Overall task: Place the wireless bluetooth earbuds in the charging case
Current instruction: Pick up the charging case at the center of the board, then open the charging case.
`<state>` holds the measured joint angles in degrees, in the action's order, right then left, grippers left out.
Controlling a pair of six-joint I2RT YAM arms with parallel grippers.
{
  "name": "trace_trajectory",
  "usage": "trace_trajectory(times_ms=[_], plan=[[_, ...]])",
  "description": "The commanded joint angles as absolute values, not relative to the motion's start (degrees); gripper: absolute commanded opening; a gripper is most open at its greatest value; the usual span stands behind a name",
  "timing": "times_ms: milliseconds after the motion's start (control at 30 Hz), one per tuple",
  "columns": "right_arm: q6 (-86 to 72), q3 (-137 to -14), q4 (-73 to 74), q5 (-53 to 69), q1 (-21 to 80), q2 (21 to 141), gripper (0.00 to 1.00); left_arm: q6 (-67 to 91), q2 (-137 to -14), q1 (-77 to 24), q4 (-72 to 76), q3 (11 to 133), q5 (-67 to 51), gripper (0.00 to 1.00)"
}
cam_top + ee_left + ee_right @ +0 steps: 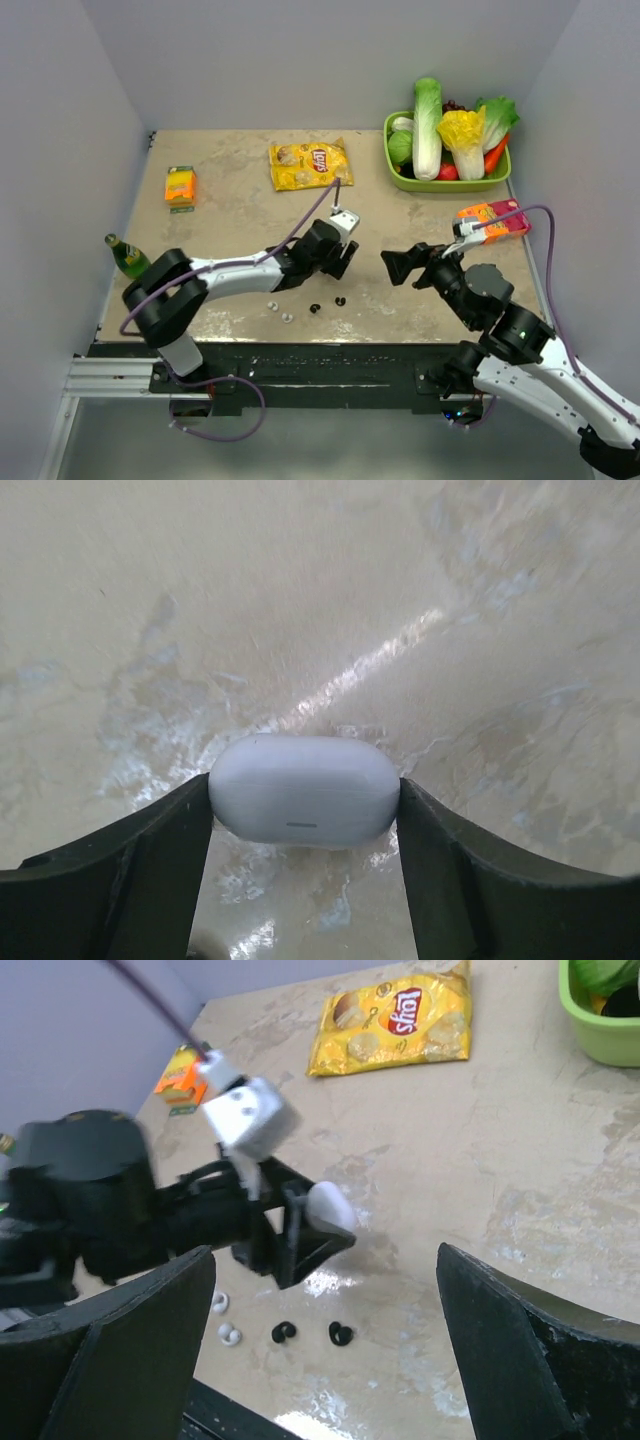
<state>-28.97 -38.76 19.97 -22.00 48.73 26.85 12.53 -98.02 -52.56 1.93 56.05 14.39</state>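
The white pill-shaped charging case [300, 788] sits lid-closed between the two dark fingers of my left gripper [305, 815], which is shut on its rounded ends, low over the tabletop. In the right wrist view the case [330, 1207] shows at the tip of the left gripper [300, 1240]. Two whitish earbuds [280, 312] and two dark earbuds [328, 304] lie in a loose row on the table just in front of the left gripper [345, 256]. My right gripper [400, 265] hangs open to the right of them, holding nothing.
A yellow chips bag [310, 165] lies at the back centre. A green basket [447, 182] of vegetables stands at the back right. An orange-pink packet [493, 220] lies near the right arm, a small orange box [180, 186] at the back left, a green bottle [127, 257] at the left edge.
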Motion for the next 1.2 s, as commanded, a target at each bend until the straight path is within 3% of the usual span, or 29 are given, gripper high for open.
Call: trace_trajectory(times_ms=[0, 233, 367, 467, 1167], plan=[[-29.4, -43.9, 18.4, -26.6, 48.8, 29.7, 0.94, 9.4, -83.9, -52.5, 25.4, 47.0, 15.6, 0.0], [-23.7, -46.4, 16.5, -17.4, 48.8, 33.6, 0.96, 1.9, -72.1, -52.6, 69.1, 16.5, 1.2, 0.0], [-20.2, -49.6, 19.5, -11.6, 48.8, 38.9, 0.96, 0.3, -72.1, -52.6, 87.7, 8.1, -3.5, 0.0], [-19.3, -51.4, 21.6, -7.6, 48.8, 44.3, 0.98, -1.9, -72.9, -52.6, 93.7, 5.3, -5.4, 0.0], [-22.6, -48.1, 12.1, 5.5, 50.1, 58.4, 0.91, -6.4, -69.2, -56.0, 83.8, 6.9, -6.6, 0.0]])
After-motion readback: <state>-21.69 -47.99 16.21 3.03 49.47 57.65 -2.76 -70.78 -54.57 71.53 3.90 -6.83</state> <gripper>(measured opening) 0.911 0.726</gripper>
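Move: The left hand already holds the charging case off the table, and is taking it over the left black earbud, about 11 cm back, 5 cm left and 6 cm below. The other black earbud is some 9 cm back and 1 cm right of this hand, the nearer white one 14 cm back and 11 cm left. From the right hand the case lies roughly 12 cm ahead, 11 cm left and 20 cm below. Left hand arcs the case up and back 12 cm, fingers tilting up; open right swings left towards it. ##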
